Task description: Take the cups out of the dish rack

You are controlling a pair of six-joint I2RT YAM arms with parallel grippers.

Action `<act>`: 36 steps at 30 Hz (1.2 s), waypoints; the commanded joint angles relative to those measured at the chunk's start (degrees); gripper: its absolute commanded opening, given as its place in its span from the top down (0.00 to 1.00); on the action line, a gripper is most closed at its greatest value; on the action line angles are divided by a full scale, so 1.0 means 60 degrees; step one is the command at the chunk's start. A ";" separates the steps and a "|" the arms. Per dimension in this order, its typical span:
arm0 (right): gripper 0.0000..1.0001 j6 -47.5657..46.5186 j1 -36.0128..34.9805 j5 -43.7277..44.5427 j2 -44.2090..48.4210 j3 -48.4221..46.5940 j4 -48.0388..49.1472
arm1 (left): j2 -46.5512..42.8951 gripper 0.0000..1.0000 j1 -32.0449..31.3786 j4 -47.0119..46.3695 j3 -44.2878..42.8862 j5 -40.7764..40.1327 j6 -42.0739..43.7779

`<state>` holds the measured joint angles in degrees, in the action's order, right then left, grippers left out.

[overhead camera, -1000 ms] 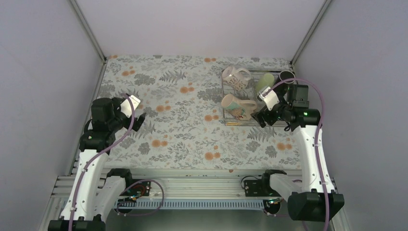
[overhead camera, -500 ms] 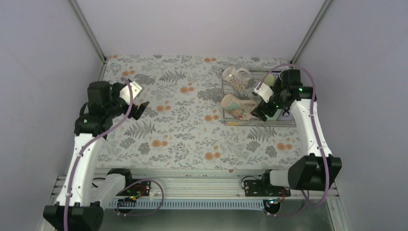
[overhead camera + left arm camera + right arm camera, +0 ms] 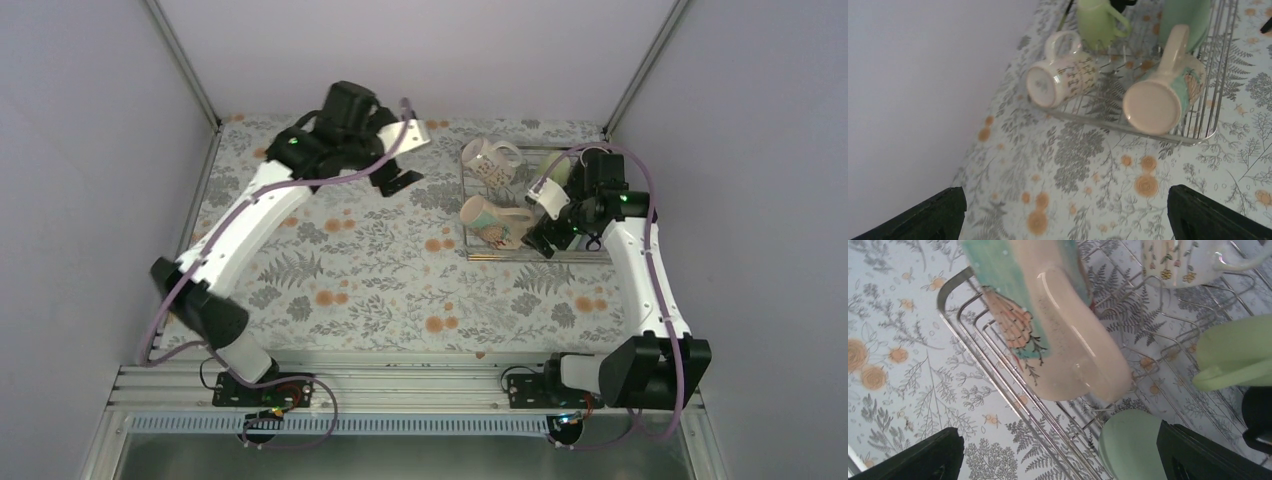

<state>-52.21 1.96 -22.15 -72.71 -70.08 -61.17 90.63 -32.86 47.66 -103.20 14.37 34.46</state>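
The dish rack [image 3: 540, 257] stands at the back right of the table. In it a cream patterned mug [image 3: 490, 160] and a teal-and-cream patterned mug [image 3: 495, 222] lie on their sides, with a pale green mug [image 3: 553, 170] to the right of the cream mug. My right gripper [image 3: 547, 240] hangs open over the rack's near side. In its wrist view the green tumbler [image 3: 1133, 445] sits just inside the right finger, below the patterned mug [image 3: 1058, 340]. My left gripper [image 3: 398, 183] is open above the cloth left of the rack, facing the cream mug [image 3: 1063, 77] and the patterned mug's base [image 3: 1153, 102].
A floral cloth [image 3: 380, 270] covers the table. Grey walls close in the left, back and right. The rack's wire rim [image 3: 1128, 125] lies between my left gripper and the mugs. An aluminium rail [image 3: 400, 375] carries both arm bases at the near edge.
My left arm has swung from the table's left side up to the back middle, toward the rack. My right gripper has shifted slightly and stays over the rack, open.
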 commanded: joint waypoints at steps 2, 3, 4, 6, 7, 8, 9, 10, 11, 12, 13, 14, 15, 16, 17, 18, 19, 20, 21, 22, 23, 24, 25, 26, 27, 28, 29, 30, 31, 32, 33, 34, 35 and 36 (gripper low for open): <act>0.00 0.1882 0.0319 0.0962 0.0326 -0.0218 0.0945 | 0.1639 0.00 -0.0962 0.1012 -0.1882 -0.0252 0.0621; 0.00 0.2258 0.0487 0.1155 0.0364 -0.0313 0.1046 | 0.1957 0.00 -0.1125 0.1070 -0.2220 -0.0239 0.0699; 0.00 0.2554 0.0662 0.1295 0.0433 -0.0402 0.1104 | 0.2255 0.00 -0.1259 0.1058 -0.2476 -0.0241 0.0753; 0.00 0.2973 0.1010 0.1470 0.0665 -0.0458 0.1269 | 0.2824 0.00 -0.1533 0.0988 -0.2973 -0.0226 0.0834; 0.00 0.3118 0.1152 0.1517 0.0828 -0.0455 0.1311 | 0.3083 0.00 -0.1619 0.0931 -0.3242 -0.0170 0.0836; 0.00 0.3268 0.1285 0.1573 0.1015 -0.0420 0.1417 | 0.3368 0.00 -0.1694 0.0910 -0.3533 -0.0044 0.0851; 0.00 0.3411 0.1406 0.1664 0.1216 -0.0355 0.1584 | 0.3631 0.00 -0.1762 0.0874 -0.3812 0.0127 0.0855; 0.00 0.3548 0.1542 0.1739 0.1419 -0.0308 0.1732 | 0.3936 0.00 -0.1837 0.0820 -0.4115 0.0236 0.0807; 0.00 0.3620 0.1660 0.1776 0.1632 -0.0240 0.1882 | 0.4211 0.00 -0.1923 0.0780 -0.4433 0.0329 0.0770; 0.00 0.3693 0.1761 0.1830 0.1862 -0.0159 0.2042 | 0.4545 0.00 -0.1998 0.0823 -0.4763 0.0489 0.0757; 0.00 0.3775 0.1845 0.1910 0.2078 -0.0073 0.2181 | 0.4978 0.00 -0.2082 0.0913 -0.5122 0.0681 0.0781; 0.00 0.3833 0.1899 0.1970 0.2251 -0.0024 0.2271 | 0.5304 0.00 -0.2168 0.1045 -0.5492 0.0871 0.0829; 0.00 0.3861 0.1953 0.1977 0.2401 0.0033 0.2295 | 0.5627 0.00 -0.2264 0.1189 -0.6065 0.1064 0.0872; 0.00 0.3866 0.1979 0.1967 0.2506 0.0066 0.2255 | 0.5958 0.00 -0.2361 0.1369 -0.6496 0.1242 0.0921; 0.00 0.3881 0.2011 0.1964 0.2639 0.0097 0.2211 | 0.6272 0.00 -0.2463 0.1556 -0.6904 0.1432 0.0982; 0.00 0.3882 0.2035 0.1989 0.2739 0.0134 0.2200 | 0.6579 0.00 -0.2538 0.1707 -0.7288 0.1586 0.1045; 0.00 0.3893 0.2057 0.2062 0.2816 0.0157 0.2213 | 0.6850 0.00 -0.2633 0.1836 -0.7530 0.1704 0.1144; 0.00 0.3907 0.2103 0.2166 0.2893 0.0180 0.2242 | 0.7047 0.00 -0.2725 0.1892 -0.7681 0.1796 0.1251; 0.00 0.3952 0.2136 0.2269 0.2954 0.0174 0.2301 | 0.7185 0.00 -0.2821 0.1868 -0.7691 0.1848 0.1344; 0.00 0.3998 0.2172 0.2361 0.3013 0.0168 0.2370 | 0.7285 0.00 -0.2914 0.1789 -0.7615 0.1902 0.1436; 0.00 0.4057 0.2207 0.2416 0.3082 0.0147 0.2431 | 0.7365 0.00 -0.2980 0.1614 -0.7463 0.1936 0.1462; 0.00 0.4136 0.2221 0.2399 0.3131 0.0111 0.2480 | 0.7430 0.00 -0.3033 0.1405 -0.7292 0.1902 0.1449; 0.00 0.4177 0.2239 0.2302 0.3178 0.0076 0.2475 | 0.7495 0.00 -0.3078 0.1236 -0.7142 0.1885 0.1459; 0.00 0.4219 0.2249 0.2264 0.3209 0.0048 0.2475 | 0.7580 0.00 -0.3089 0.1103 -0.7052 0.1899 0.1463; 0.00 0.4251 0.2250 0.2237 0.3224 0.0018 0.2456 | 0.7704 0.00 -0.3096 0.1008 -0.7054 0.1892 0.1442; 0.00 0.4275 0.2257 0.2186 0.3237 0.0007 0.2430 | 0.7937 0.00 -0.3100 0.1020 -0.7169 0.1936 0.1432; 0.00 0.4264 0.2260 0.2108 0.3239 -0.0005 0.2376 | 0.8124 0.00 -0.3102 0.1109 -0.7327 0.2002 0.1466; 0.00 0.4266 0.2253 0.2053 0.3246 0.0009 0.2347 | 0.8283 0.00 -0.3101 0.1172 -0.7534 0.2018 0.1494; 0.00 0.4265 0.2256 0.2009 0.3253 0.0030 0.2329 | 0.8414 0.00 -0.3093 0.1187 -0.7623 0.1994 0.1493; 0.00 0.4263 0.2260 0.1975 0.3252 0.0055 0.2304 | 0.8509 0.00 -0.3098 0.1132 -0.7618 0.1891 0.1501; 0.00 0.4251 0.2264 0.1941 0.3255 0.0074 0.2285 | 0.8589 0.00 -0.3080 0.1028 -0.7564 0.1719 0.1531; 0.00 0.4259 0.2257 0.1911 0.3255 0.0079 0.2261 | 0.8634 0.00 -0.3082 0.0911 -0.7480 0.1604 0.1526; 0.00 0.4289 0.2260 0.1893 0.3267 0.0092 0.2276 | 0.8683 0.00 -0.3073 0.0772 -0.7415 0.1498 0.1494; 0.00 0.4323 0.2264 0.1891 0.3297 0.0114 0.2291 | 0.8741 0.00 -0.3044 0.0679 -0.7366 0.1453 0.1470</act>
<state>-27.75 15.09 -9.82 -53.71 -69.76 -48.03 141.95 -51.57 54.76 -146.87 24.12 42.50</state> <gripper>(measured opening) 0.998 0.999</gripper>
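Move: The pink-and-teal mug lies about 25 cm to the left hand's right, practically level with it forward-wise, and some 25 cm below. From that mug, the white flowered mug is roughly 13 cm farther out and 1 cm to the left; the light-green cup is 12 cm farther out and 14 cm to the right; the mint cup is about 17 cm to the right, level with it. From the right hand, the pink-and-teal mug is about 9 cm ahead, 11 cm left and 11 cm below. Heading for the pink-and-teal mug, the left hand sweeps right about 25 cm and sinks about 17 cm, steepening late, while turning some 30 degrees clockwise, its open fingers ending close above the mug. Meanwhile the right hand, also still open, swings right and lifts away from it, turning clockwise and tipping up, then settles. ##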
